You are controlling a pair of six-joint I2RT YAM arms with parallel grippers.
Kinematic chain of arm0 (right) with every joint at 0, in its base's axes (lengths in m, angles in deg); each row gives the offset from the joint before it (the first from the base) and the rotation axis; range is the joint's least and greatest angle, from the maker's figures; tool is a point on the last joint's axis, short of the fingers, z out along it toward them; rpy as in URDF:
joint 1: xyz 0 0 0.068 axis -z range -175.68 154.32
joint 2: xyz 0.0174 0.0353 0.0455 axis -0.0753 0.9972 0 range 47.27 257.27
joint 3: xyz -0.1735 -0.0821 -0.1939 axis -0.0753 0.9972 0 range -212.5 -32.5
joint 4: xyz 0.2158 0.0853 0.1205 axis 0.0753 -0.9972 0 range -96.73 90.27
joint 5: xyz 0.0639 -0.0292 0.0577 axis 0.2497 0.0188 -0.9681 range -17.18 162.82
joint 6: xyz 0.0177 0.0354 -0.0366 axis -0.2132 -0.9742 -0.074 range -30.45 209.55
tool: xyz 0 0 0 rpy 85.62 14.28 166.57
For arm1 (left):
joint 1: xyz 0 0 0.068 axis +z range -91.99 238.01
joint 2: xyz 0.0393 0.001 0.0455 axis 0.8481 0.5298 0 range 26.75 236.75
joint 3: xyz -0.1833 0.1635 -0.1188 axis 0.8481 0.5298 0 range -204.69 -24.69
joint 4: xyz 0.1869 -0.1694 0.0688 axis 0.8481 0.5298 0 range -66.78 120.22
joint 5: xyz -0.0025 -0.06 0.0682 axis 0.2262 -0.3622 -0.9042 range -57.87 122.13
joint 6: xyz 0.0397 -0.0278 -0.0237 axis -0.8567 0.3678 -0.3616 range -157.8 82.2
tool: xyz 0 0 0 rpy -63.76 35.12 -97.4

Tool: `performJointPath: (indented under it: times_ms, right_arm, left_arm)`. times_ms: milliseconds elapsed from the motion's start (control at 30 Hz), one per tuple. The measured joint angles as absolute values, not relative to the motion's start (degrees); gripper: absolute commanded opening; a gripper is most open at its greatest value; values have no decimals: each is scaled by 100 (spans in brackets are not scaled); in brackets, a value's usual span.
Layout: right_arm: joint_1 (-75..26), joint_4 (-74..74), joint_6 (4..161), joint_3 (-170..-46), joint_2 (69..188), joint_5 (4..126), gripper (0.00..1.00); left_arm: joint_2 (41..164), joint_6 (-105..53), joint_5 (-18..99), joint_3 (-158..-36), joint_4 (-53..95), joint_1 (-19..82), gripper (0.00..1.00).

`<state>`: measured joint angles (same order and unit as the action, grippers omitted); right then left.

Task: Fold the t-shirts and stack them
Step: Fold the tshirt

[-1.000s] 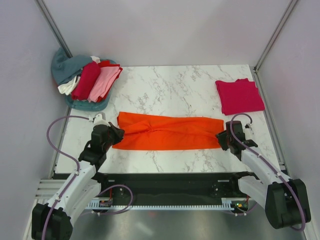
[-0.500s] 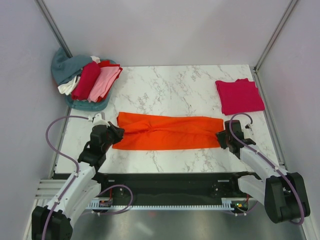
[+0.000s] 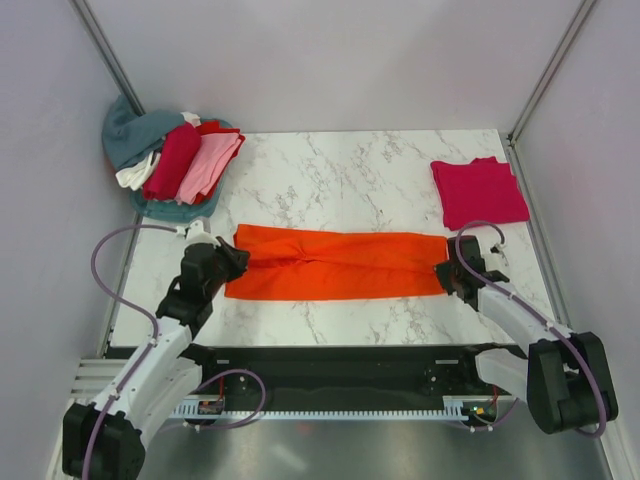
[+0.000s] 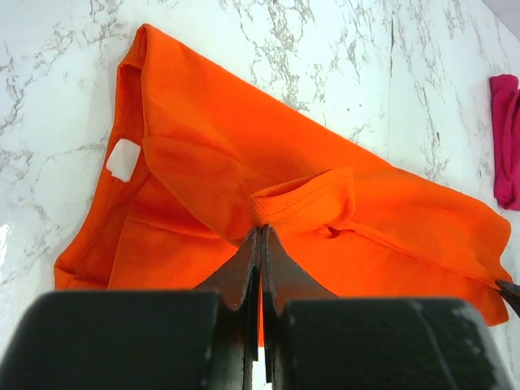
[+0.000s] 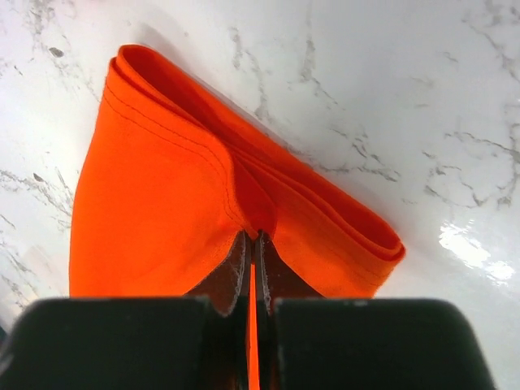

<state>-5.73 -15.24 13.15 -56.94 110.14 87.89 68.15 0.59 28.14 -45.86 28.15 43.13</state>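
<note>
A bright orange t-shirt (image 3: 335, 265) lies folded into a long band across the middle of the marble table (image 3: 350, 185). My left gripper (image 3: 236, 262) is shut on its left end, pinching a fold of the orange t-shirt (image 4: 325, 203) near the collar. At the other end my right gripper (image 3: 444, 274) is shut on the layered hem of the orange t-shirt (image 5: 162, 195). A crimson-pink t-shirt (image 3: 478, 192) lies folded flat at the back right. More t-shirts, dark red, light pink, white and teal, sit heaped in a pile (image 3: 175, 160) at the back left.
Grey walls enclose the table on three sides, with metal posts at the back corners. A black rail (image 3: 340, 365) runs along the near edge between the arm bases. The crimson-pink shirt's edge (image 4: 505, 138) shows at the right of the left wrist view.
My right gripper has closed onto the right end of the orange shirt and edged slightly inward. The left gripper has stayed shut on the left end, shifting slightly.
</note>
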Motion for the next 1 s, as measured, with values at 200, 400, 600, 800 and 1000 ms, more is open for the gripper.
performJointPath:
  times_ms: [200,400,600,800,1000]
  right_arm:
    - [-570,-1497,1678,-6807,12032,8879,0]
    - [-540,-1336,2072,-8153,13195,8892,0]
    - [-254,-1218,2426,-9239,14201,8619,0]
    - [42,-1104,2760,-9978,14948,8131,0]
    - [271,-896,3116,-10748,15551,7360,0]
  left_arm:
    - [7823,59,2693,-5156,2474,4313,2]
    - [8874,55,2414,-6081,2168,4318,2]
    - [9893,13,2224,-7191,1923,4407,2]
    - [10643,-55,2217,-7976,1665,4576,2]
    - [11187,-149,2291,-8409,1501,4633,2]
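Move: Ahead of the left hand, the folded orange t-shirt's far edge lies about 18 cm out and 11 cm below; the tub of clothes is some 35 cm ahead and 23 cm to its left, with its middle about 3 cm lower. From the right hand, that far edge is about 14 cm straight ahead and 3 cm below, and the folded crimson t-shirt is some 28 cm ahead and 11 cm to the right, 2 cm below. Sweeping forward together and rising, both hands keep their shut grips on the orange t-shirt's upper layer and carry it out across the folded strip towards the bare table beyond. The left goes about 19 cm out and 9 cm up, the right about 24 cm out and 6 cm up, ending beside the crimson t-shirt and turning some 15 degrees counter-clockwise; both wrists tip their fingers up slightly. ##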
